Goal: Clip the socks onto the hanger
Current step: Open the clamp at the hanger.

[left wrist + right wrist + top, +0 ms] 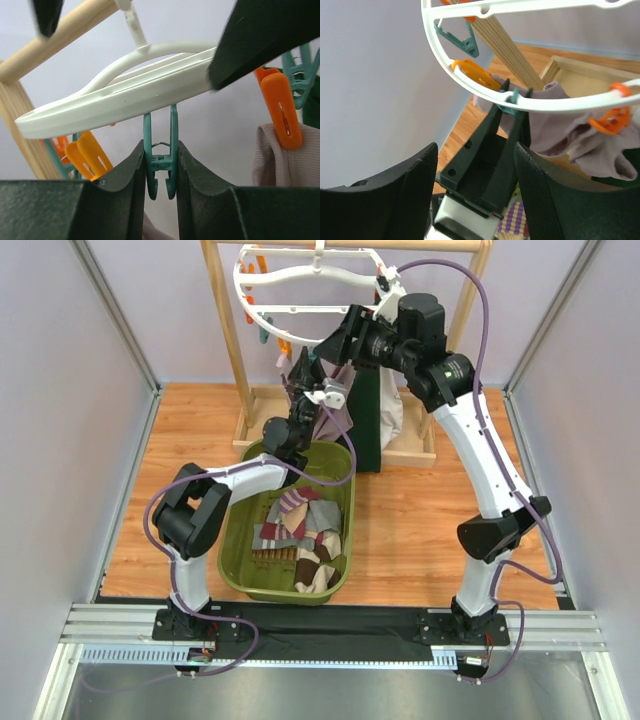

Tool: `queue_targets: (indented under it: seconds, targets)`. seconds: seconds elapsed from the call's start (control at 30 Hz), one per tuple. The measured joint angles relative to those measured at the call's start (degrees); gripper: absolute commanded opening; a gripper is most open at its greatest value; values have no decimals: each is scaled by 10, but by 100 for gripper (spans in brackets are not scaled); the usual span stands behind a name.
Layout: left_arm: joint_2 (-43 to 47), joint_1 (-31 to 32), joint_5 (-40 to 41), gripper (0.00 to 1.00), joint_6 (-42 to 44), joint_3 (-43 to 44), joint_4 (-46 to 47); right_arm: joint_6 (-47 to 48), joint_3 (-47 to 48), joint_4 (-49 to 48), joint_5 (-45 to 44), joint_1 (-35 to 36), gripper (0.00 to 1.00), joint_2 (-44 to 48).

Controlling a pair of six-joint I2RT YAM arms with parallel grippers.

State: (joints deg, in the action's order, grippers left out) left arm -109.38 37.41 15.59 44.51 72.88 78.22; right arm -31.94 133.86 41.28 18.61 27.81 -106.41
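Observation:
The hanger [300, 285], a white ring [125, 100], hangs from the wooden rail. My left gripper [160, 155] reaches up beneath it [302, 370] and is shut on a teal clip [160, 162]. The clip's lower tips stand apart with nothing between them, and a bit of pale fabric shows just below. My right gripper [474, 150] hovers open and empty close above the left one [328, 343]. A lilac-grey sock [555, 125] hangs from an orange clip [607, 120]. A dark green sock [365, 430] hangs beside it. More socks [300, 530] lie in the basket.
The olive-green basket [235, 560] sits on the wooden floor between the arms. The light wooden rack [225, 330] stands at the back with its base frame [420, 445] on the floor. Orange clips [90, 155] dangle left of the held one. Grey walls close both sides.

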Motion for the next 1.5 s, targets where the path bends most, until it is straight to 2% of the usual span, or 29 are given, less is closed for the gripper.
queue_targets:
  seconds: [0.33, 0.57, 0.73, 0.83, 0.9, 1.23, 1.33, 1.5]
  targets:
    - [-4, 22, -33, 0, 54, 7, -14, -21, -19, -36, -40, 24, 59, -32]
    - [-5, 21, -21, 0, 71, 11, -20, -2, -42, -53, -131, 53, 53, -26]
    - [-5, 22, -16, 0, 75, 11, -24, 15, -45, -52, -192, 70, 53, -24]
    - [-5, 22, -16, 0, 75, 11, -26, 20, -61, -62, -219, 74, 45, -16]
    - [-5, 23, -16, 0, 75, 11, -27, 23, -71, -66, -235, 74, 44, -10]
    - [-7, 24, -10, 0, 73, 13, -28, 29, -107, -100, -263, 75, 41, 15]
    - [-7, 24, -5, 0, 73, 13, -28, 31, -110, -105, -267, 76, 36, 15]
    - [-7, 24, 0, 0, 73, 13, -27, 33, -110, -105, -277, 77, 36, 15]
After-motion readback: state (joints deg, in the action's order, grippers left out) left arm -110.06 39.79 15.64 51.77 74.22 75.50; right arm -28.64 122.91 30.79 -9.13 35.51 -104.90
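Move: The teal clamp hangs on the hanger rim, already between the left fingers. From the right hand it lies about 5 cm ahead, 4 cm left and 4 cm lower. From the left hand, the rim crosses about 1 cm ahead and 3 cm up; a bare orange clamp is some 4 cm left and 4 ahead, and the orange clamp pinching the pink cloth about 8 cm right and 1 ahead. The teal clamp stays in the left hand's grip and is carried about 2 cm to the right early on, with a slight roll, then held there. The right hand comes at its upper ends by the rim, going forward and down some 5 cm in all, swinging left and then back right. It turns nearly 20 degrees clockwise while its fingers close partway, ending one on each side of the rim and clamp top. ##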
